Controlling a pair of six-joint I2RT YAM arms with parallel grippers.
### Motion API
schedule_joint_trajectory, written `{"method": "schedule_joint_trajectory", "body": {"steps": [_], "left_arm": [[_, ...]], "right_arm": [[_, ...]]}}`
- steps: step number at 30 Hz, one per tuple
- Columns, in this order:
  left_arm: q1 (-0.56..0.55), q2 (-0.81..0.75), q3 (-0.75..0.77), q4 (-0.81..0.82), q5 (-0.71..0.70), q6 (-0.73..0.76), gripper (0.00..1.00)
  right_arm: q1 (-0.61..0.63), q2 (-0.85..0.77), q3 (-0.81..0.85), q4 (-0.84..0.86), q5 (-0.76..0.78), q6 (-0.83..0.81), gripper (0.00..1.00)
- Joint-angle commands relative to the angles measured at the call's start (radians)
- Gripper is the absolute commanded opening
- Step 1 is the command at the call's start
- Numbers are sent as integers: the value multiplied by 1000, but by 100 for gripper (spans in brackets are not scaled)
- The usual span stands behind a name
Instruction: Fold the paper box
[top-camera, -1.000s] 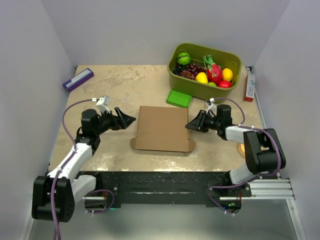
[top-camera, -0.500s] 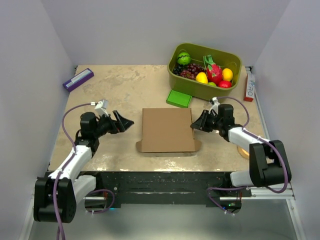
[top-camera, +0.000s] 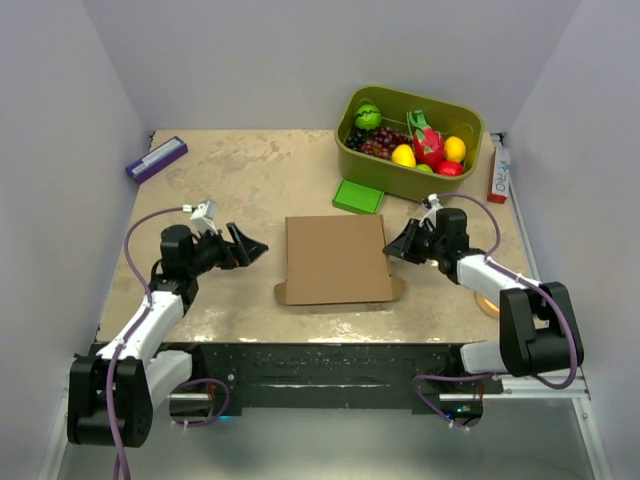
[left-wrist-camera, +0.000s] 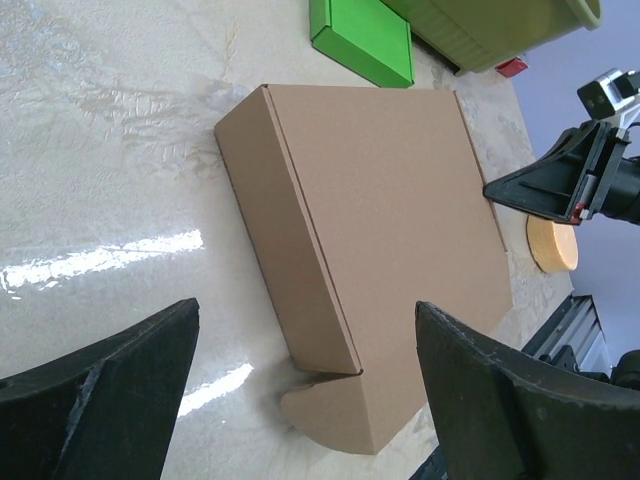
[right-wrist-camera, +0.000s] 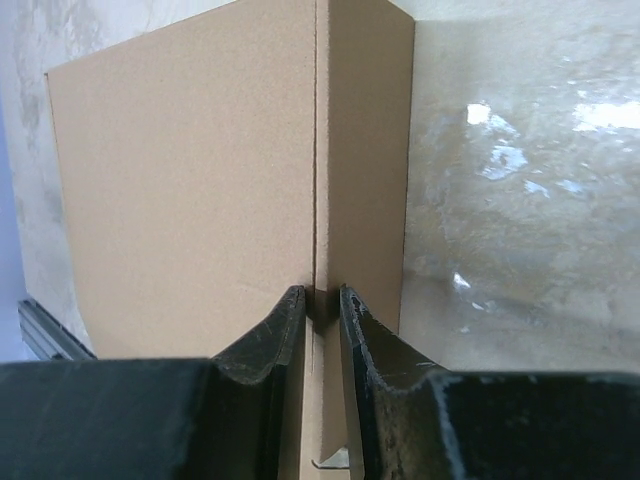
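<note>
The paper box (top-camera: 336, 258) lies closed and flat at the table's middle, plain brown, with a rounded tab sticking out at each near corner. My right gripper (top-camera: 392, 250) is at the box's right edge; in the right wrist view (right-wrist-camera: 322, 300) its jaws stand nearly together, pinching the box (right-wrist-camera: 180, 180) along its top right edge. My left gripper (top-camera: 252, 246) is open and empty, a short way left of the box. In the left wrist view the box (left-wrist-camera: 390, 220) lies beyond the wide-open gripper (left-wrist-camera: 305, 400).
A small flat green box (top-camera: 358, 196) lies just behind the paper box. An olive-green bin (top-camera: 470, 115) of fruit stands at the back right, a red-and-white pack (top-camera: 497, 172) beside it. A purple box (top-camera: 156, 158) lies back left. A tan disc (top-camera: 485, 302) lies under the right arm.
The box has slid a little to the right together with my right gripper, which drew back. My left gripper hardly moved and stays apart from the box.
</note>
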Motion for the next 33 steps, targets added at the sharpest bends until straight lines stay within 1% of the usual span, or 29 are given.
{"method": "schedule_joint_trajectory", "body": {"steps": [1, 5, 8, 9, 10, 12, 15, 16, 17, 19, 20, 21, 22, 23, 26, 29, 33], "left_arm": [[6, -11, 12, 26, 30, 13, 93], [-1, -3, -24, 111, 50, -40, 93], [-64, 12, -27, 159, 9, -73, 92], [-117, 29, -19, 168, -9, -80, 93], [-144, 40, -13, 187, -41, -83, 92], [-197, 87, 4, 213, -57, -100, 92], [-204, 128, 22, 242, -51, -105, 92], [-204, 130, 28, 236, -59, -100, 92], [-204, 130, 37, 225, -62, -93, 92], [-204, 136, 68, 198, -63, -70, 93], [-204, 141, 77, 195, -59, -65, 93], [-204, 153, 90, 193, -53, -60, 93], [-204, 158, 94, 193, -43, -59, 93], [-204, 164, 96, 198, -42, -60, 93], [-202, 170, 94, 199, -43, -62, 93], [-202, 168, 94, 188, -45, -53, 93], [-201, 170, 108, 159, -48, -24, 93]], "right_arm": [[-36, -9, -74, -149, 188, 2, 0], [-105, -12, -89, -166, 161, -5, 0], [-128, 3, -101, -163, 136, -9, 0], [-133, 17, -103, -162, 121, -10, 0], [-136, 23, -104, -162, 115, -13, 0], [-139, 21, -106, -162, 110, -16, 0], [-141, -49, -100, -184, 101, -36, 1], [-139, -99, -89, -195, 95, -47, 6], [-139, -123, -81, -215, 93, -50, 22], [-139, -169, -68, -218, 73, -65, 42], [-139, -175, -65, -214, 57, -67, 61], [-139, -175, -62, -205, 43, -70, 69], [-141, -170, -57, -195, 31, -73, 74], [-139, -146, -52, -183, 11, -74, 78], [-139, -103, -42, -165, 3, -67, 79], [-138, -101, -32, -168, 15, -71, 79], [-137, -92, -23, -166, -77, -97, 82]]}}
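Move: The left gripper is open, above and left of the paper box: the box's middle lies about 17 cm to its right, 1 cm ahead and 9 cm below, and the ear at the box's near left corner some 6 cm right, 3 cm back, 11 cm down. The right gripper already pinches the box's right rim; from it the box's middle is 10 cm left, 2 cm back, 3 cm down, and the green box 15 cm ahead, 7 cm left, 5 cm down. Keep the right gripper pinched on the paper box's right rim and draw it about 3–4 cm to the right, turning slightly clockwise; then open wide to let go, easing another 1 cm right and 2 cm back, ending astride the rim. Bring the open left gripper some 6 cm right, towards the box's left side, dipping back and down a little before coming forward and up again. ##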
